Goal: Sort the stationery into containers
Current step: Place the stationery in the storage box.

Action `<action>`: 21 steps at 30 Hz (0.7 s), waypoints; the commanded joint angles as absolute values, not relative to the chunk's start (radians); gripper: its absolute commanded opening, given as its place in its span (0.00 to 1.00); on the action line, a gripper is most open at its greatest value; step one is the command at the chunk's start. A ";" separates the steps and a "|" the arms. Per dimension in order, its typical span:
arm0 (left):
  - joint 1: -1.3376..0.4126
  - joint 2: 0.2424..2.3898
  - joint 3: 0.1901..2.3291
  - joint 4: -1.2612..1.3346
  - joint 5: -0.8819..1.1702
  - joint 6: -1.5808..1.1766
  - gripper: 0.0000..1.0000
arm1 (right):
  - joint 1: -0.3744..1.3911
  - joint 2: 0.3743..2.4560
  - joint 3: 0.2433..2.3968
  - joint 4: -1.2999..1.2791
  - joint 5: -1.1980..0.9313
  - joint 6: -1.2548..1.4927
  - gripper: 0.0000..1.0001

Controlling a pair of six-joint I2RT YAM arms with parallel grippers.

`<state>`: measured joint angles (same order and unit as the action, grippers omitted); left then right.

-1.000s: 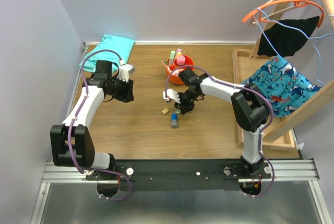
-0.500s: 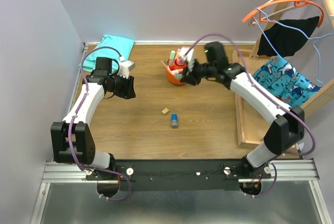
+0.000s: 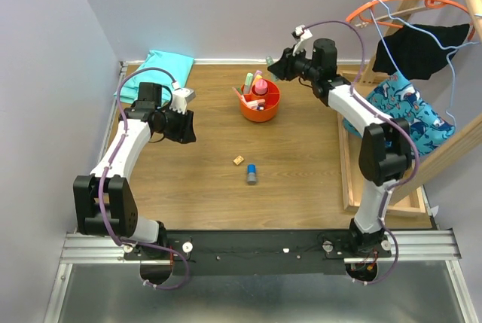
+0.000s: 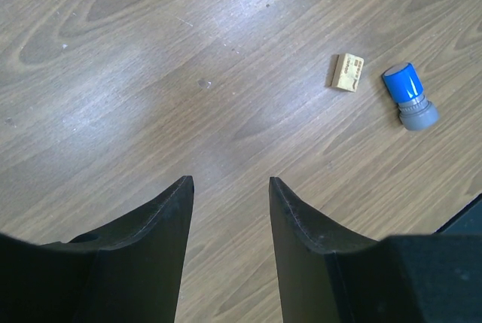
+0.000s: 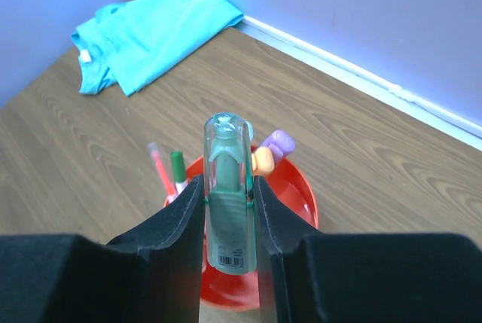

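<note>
The round orange-red organiser (image 3: 260, 102) stands at the back middle of the table and holds several highlighters and pens. My right gripper (image 3: 276, 68) hangs above and just behind it, shut on a green highlighter (image 5: 227, 214) in a clear cap. In the right wrist view the organiser (image 5: 303, 190) lies right below the gripper (image 5: 227, 184). A tan block (image 3: 238, 160) and a blue-grey cylinder (image 3: 251, 174) lie on the table in front of the organiser. My left gripper (image 3: 184, 129) is open and empty over bare wood at the left. Its wrist view (image 4: 230, 181) shows the block (image 4: 346, 71) and cylinder (image 4: 409, 95) ahead to the right.
A teal folded cloth (image 3: 158, 67) lies in the back left corner. A large shallow wooden tray (image 3: 352, 142) runs along the right side. A wooden rack with hangers and hanging clothes (image 3: 410, 44) stands over it. Walls close the back and left.
My right arm rose from the table near the cylinder, swung over the organiser and now holds the green highlighter behind it. The left arm has barely moved.
</note>
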<state>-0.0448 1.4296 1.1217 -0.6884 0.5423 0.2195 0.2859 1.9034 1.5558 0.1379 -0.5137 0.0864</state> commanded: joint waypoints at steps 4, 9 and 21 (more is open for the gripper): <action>-0.037 1.427 1.129 -0.735 0.534 0.255 0.54 | 0.247 2.080 1.706 0.244 -0.512 0.230 0.21; -0.035 1.442 1.134 -0.736 0.523 0.262 0.54 | 0.241 2.157 1.744 0.222 -0.522 0.248 0.21; -0.035 1.502 1.169 -0.726 0.525 0.261 0.54 | 0.241 2.201 1.694 0.218 -0.552 0.284 0.21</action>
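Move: I hold the green capped pen in my right hand; the storage box, the round orange one, has its middle some 21 cm below that hand, about 3 cm ahead and 4 cm to the left. The mint-green highlighter standing in it is around 8 cm left, 4 cm ahead and 15 cm below, and the small eraser on the table about 22 cm back, 11 cm left and 24 cm down. From my left hand the box is roughly 22 cm ahead, 21 cm right and 10 cm lower. With my right hand I bring the pinched green pen about 6 cm forward while already sinking, towards the far right part of the storage box; once the forward reach is spent I go on straight down, about 7 cm in all, slowing at the end. The fingers keep their hold and tip some 10 degrees further down. ##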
